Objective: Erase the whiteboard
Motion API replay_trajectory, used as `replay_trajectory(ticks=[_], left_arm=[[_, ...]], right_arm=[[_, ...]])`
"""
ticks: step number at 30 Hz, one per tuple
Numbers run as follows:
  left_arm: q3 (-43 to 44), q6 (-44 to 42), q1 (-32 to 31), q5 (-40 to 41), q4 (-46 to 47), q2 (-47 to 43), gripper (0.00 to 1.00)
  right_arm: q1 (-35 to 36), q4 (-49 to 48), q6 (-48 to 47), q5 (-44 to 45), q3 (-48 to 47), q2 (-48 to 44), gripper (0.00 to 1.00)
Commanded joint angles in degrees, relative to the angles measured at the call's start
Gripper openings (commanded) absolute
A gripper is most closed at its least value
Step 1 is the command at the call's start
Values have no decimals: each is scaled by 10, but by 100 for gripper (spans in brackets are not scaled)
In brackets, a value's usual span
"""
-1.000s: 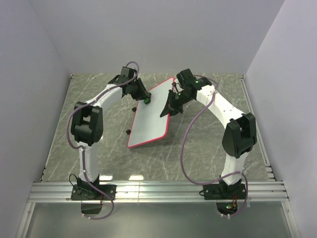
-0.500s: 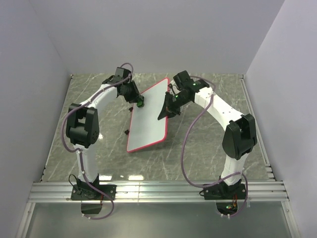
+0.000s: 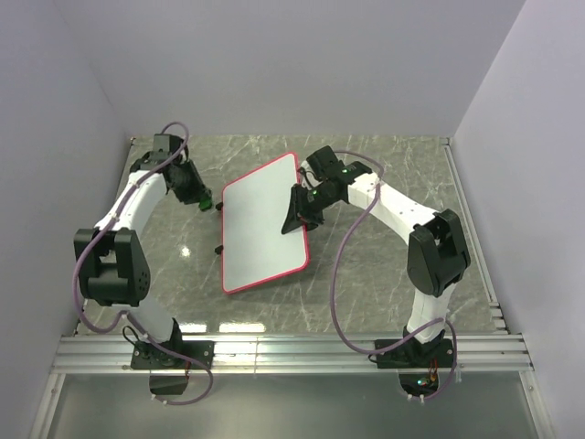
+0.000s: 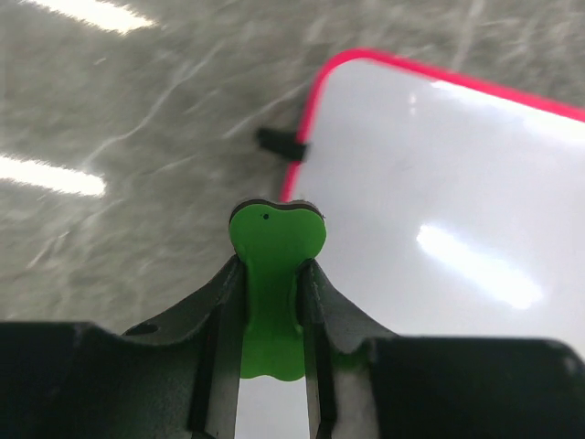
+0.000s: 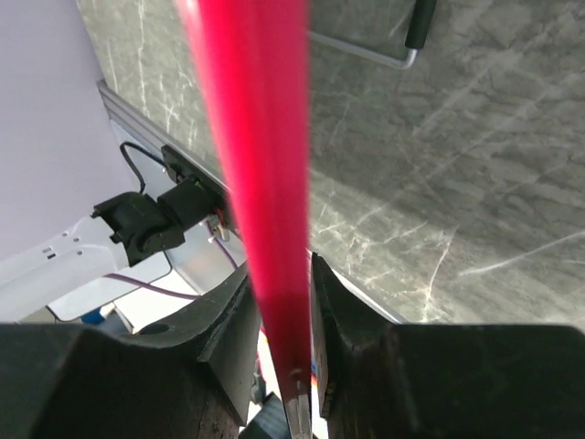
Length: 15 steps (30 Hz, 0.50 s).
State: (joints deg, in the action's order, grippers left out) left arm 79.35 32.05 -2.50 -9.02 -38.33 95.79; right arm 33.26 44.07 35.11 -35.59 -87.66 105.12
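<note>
The whiteboard (image 3: 260, 229), white with a thin red rim, lies slanted across the middle of the marble table, and its face shows plain white. My right gripper (image 3: 297, 215) is at its right edge. In the right wrist view the red rim (image 5: 247, 137) runs edge-on between the jaws of the right gripper (image 5: 279, 270), which stand close on both sides. My left gripper (image 3: 203, 197) hangs left of the board's far corner, shut on a small green block (image 4: 274, 265). The left wrist view shows the board's corner (image 4: 439, 210) just beyond the left gripper (image 4: 272, 265).
Small black feet (image 3: 218, 248) stick out at the board's left side, and one shows by the rim (image 4: 279, 142). Grey walls close in the table on three sides. An aluminium rail (image 3: 292, 352) carrying both arm bases runs along the near edge.
My left arm has swung far to the left, off the board, with the green block still in it. The board and my right gripper have shifted left and toward the near edge.
</note>
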Motion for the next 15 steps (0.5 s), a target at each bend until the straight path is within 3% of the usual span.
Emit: replay_trajectory(ticks=[1, 8, 15], left_arm=[[-27, -44, 22, 22, -29, -46, 0], [-96, -55, 94, 22, -30, -84, 0], [-181, -56, 101, 43, 13, -98, 0]], right_arm=[[4, -16, 14, 16, -26, -4, 34], [4, 8, 40, 5, -149, 24, 35], [4, 20, 47, -5, -219, 55, 36]])
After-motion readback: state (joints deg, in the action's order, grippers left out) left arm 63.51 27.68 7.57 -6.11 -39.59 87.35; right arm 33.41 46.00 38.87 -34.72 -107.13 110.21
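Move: The left hand, already holding the eraser, heads for bare table about 9 cm back, 8 cm to its left and 13 cm below. From that hand the whiteboard's middle is some 18 cm right, 4 cm back and 6 cm down; the board's far black foot is 10 cm ahead, 4 cm right and 12 cm below. From the right hand, astride the board's raised right edge, the board's middle is about 9 cm left, 7 cm ahead and 6 cm down. The right hand lifts about 7.5 cm while reaching some 5 cm forward and a little left, tipping roughly 10 degrees, its partly open fingers unchanged with the whiteboard's right edge still between them, so that edge is carried upward. Meanwhile the left hand keeps its pinch on the eraser and takes it away from the board, about 7 cm left and as much back, then sinks more steeply near the end (some 5 cm in all), turning slightly counter-clockwise towards the bare table. ##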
